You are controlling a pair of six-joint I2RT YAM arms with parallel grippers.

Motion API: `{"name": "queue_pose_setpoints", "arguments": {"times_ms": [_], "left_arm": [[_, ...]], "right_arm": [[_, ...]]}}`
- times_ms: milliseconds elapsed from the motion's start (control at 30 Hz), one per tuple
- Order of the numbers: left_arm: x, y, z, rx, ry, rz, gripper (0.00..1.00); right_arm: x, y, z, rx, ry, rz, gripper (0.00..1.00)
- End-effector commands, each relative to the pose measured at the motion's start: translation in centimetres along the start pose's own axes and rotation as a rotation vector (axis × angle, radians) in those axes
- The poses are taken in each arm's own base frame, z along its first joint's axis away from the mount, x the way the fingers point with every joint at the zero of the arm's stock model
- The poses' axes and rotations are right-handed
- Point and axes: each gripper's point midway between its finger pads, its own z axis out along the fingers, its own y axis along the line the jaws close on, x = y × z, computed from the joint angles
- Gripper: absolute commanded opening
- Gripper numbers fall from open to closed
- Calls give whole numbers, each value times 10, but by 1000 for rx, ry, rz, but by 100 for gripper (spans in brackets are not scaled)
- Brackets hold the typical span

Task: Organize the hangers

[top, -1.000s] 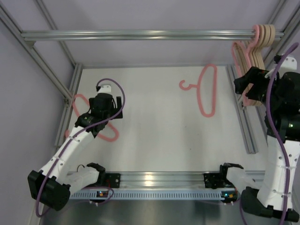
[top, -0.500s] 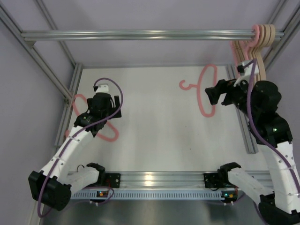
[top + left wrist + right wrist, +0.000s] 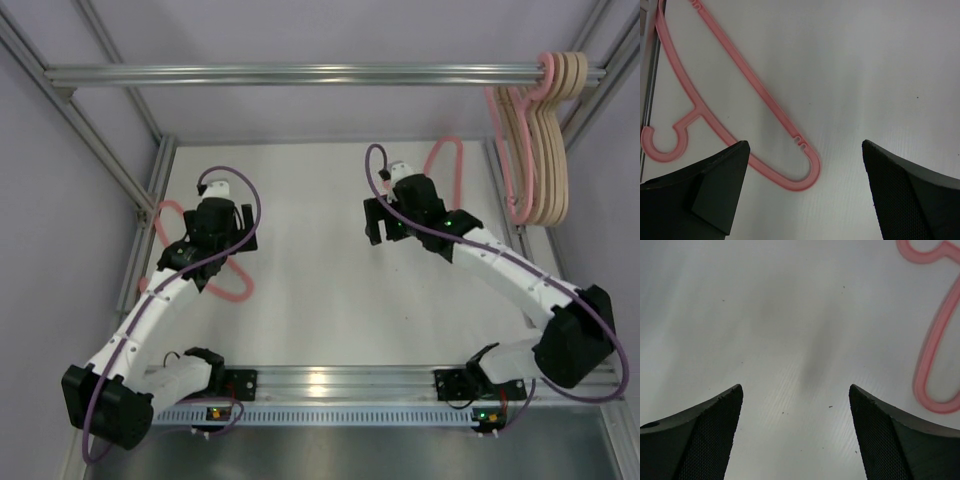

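Several hangers, pink and beige, hang by their hooks at the right end of the overhead rail. One pink hanger lies on the table at the back right, partly covered by my right arm. My right gripper stands open just left of it, over bare table, with the hanger at the right edge of the right wrist view. Another pink hanger lies at the left. My left gripper hovers open above it, over that hanger's rounded end.
Aluminium frame strips run along the table's left side and near edge. Slanted frame posts rise at both back corners. The white table surface stretches between the two arms.
My right arm has swung left from the hanging hangers down over the table beside the pink hanger. The left arm has barely moved.
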Motion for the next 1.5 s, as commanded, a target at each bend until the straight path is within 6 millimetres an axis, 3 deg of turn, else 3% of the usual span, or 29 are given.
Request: {"name": "queue_pose_setpoints", "arguments": {"times_ms": [0,33,133,233,500,667,767,900,1000,1167,1233,1367,1433,1467], "left_arm": [[-5,2,2,-8,-22,-18,98],[-5,1,3,-8,-22,-18,98],[-5,1,3,-8,-20,-18,98],[-3,2,4,-12,-15,-13,98],[-2,2,4,-7,-12,-7,98],[-2,2,4,-7,-13,-8,98],[-3,2,4,-8,-15,-9,98],[-2,1,4,-3,-10,-6,98],[-2,1,4,-2,-9,-7,98],[-1,1,5,-2,-5,-7,98],[-1,1,5,-2,-7,-8,98],[-1,1,5,-6,-5,-8,98],[0,1,6,-5,0,-6,98],[1,0,6,1,1,-8,98]], "right_arm": [[-1,-2,39,51,-28,70,83],[12,-8,55,86,15,77,84],[25,-34,84,159,50,136,84],[31,-68,102,241,52,214,83],[32,-149,124,375,54,350,82],[37,-184,135,433,69,394,81],[44,-192,142,436,90,409,81],[61,-191,153,405,140,417,78],[72,-183,156,372,178,431,67],[88,-170,157,365,218,405,32],[96,-163,157,363,239,389,23],[108,-128,160,345,290,318,0],[113,-114,159,340,311,266,0],[115,-98,160,312,321,242,0]]}}
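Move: The pink hanger on the far right half of the table has its middle about 19 cm ahead of the right hand, 15 cm to its right and 18 cm below. Off to that hand's right, the metal side rail is centred some 31 cm away and 10 cm ahead, at table level; the hung hangers are roughly 27 cm right, 5 cm ahead and 15 cm above. From the left hand, the pink hanger is about 47 cm right, 21 cm ahead and 16 cm below. The pink hanger's hook-side bar, near its closer end, is what the open right hand dives for: down about 18 cm, forward some 13 cm and to the right 12 cm, turning about 30 degrees clockwise and tipping further down. The fingers then shut and pinch the bar low at the table, and the hand starts dragging it left by 4 to 5 cm and slightly back, without rising. ##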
